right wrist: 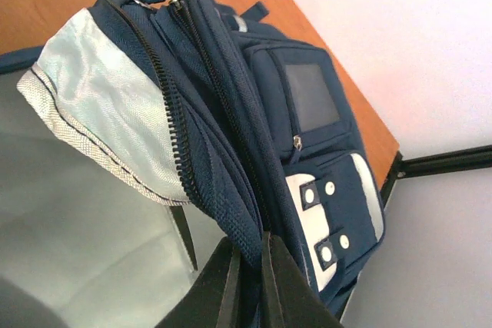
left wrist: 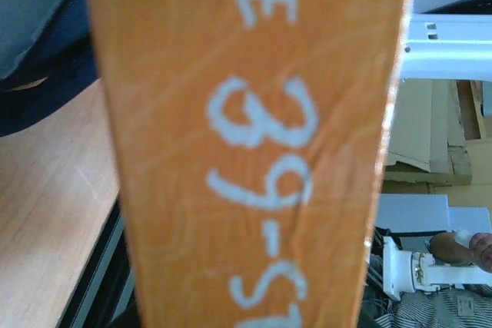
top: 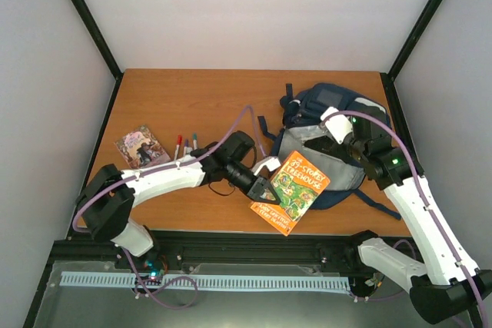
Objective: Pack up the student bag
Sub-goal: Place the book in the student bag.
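Observation:
The student bag point(top: 330, 140), navy blue with white patches, lies at the table's back right with its main compartment unzipped and its pale grey lining point(right wrist: 100, 113) showing. My right gripper point(top: 338, 130) is shut on the bag's zippered upper edge point(right wrist: 231, 213), and the dark fingers point(right wrist: 280, 289) pinch the fabric and hold the opening up. My left gripper point(top: 264, 187) is shut on the lower corner of an orange storybook point(top: 290, 191), held tilted just in front of the bag's opening. In the left wrist view the book's spine point(left wrist: 254, 144) hides the jaws.
A small picture book point(top: 141, 146) lies at the left of the wooden table point(top: 200, 97), with several markers point(top: 186, 143) beside it. A black rail point(top: 231, 243) runs along the near edge. The bag's dark straps point(top: 380, 203) trail toward the right.

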### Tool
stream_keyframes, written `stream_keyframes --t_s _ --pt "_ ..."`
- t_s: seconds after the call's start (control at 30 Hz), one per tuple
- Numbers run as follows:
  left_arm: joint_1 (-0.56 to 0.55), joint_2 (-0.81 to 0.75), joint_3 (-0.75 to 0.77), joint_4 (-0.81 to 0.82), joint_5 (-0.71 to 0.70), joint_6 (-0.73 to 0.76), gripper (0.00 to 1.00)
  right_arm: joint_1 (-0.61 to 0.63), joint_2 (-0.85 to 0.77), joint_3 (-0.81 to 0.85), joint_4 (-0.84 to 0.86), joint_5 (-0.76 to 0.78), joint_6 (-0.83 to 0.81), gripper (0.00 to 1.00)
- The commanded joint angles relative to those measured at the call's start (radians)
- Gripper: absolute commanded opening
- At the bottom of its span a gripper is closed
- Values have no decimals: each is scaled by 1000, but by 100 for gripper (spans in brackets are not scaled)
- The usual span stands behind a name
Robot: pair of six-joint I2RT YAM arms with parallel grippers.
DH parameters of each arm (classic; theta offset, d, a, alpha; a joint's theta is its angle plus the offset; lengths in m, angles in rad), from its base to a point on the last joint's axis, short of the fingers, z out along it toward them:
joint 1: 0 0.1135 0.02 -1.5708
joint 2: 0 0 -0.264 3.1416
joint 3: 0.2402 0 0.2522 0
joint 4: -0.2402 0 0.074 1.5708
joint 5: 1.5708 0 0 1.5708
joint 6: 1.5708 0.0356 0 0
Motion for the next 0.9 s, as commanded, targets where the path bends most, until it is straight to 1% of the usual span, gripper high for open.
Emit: stream_keyframes --t_s 0.0,0.13,0.33,0.57,0.7,0.87 --pt "-33 5 46 124 58 9 1 -4 -2 100 121 70 45 3" --pt "-38 80 63 226 68 -30 1 -3 -18 114 150 62 55 3" --pt "-38 244 177 389 87 -109 1 -4 -24 143 144 37 83 3" --pt "-31 462 339 487 133 -183 1 -3 -41 135 161 8 94 3" --pt "-20 536 383 550 134 -244 1 -5 -48 138 161 -7 105 3" --pt "1 615 434 621 122 -310 1 -4 -58 141 154 -62 121 3"
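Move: To the right of the left hand and ahead of it, about 15 cm across and 11 cm farther out, the bag's open grey compartment lies some 12 cm lower. The held orange book's middle is about 6 cm right of that hand, level fore and aft, 4 cm below; the bag's shoulder strap lies roughly 20 cm ahead, 2 cm left. From the right hand, which already holds the flap edge, the compartment is about 5 cm back, 4 cm left and 18 cm below. Carrying the orange book by its spine, the left hand sweeps about 12 cm right and 7 cm forward while sinking some 5 cm, bringing it over the bag's open compartment, tilting around 10 degrees on the way and keeping its grip. The right hand keeps the flap pinched, lifts it another 3.5 cm or so, mostly early on, then holds it up. ##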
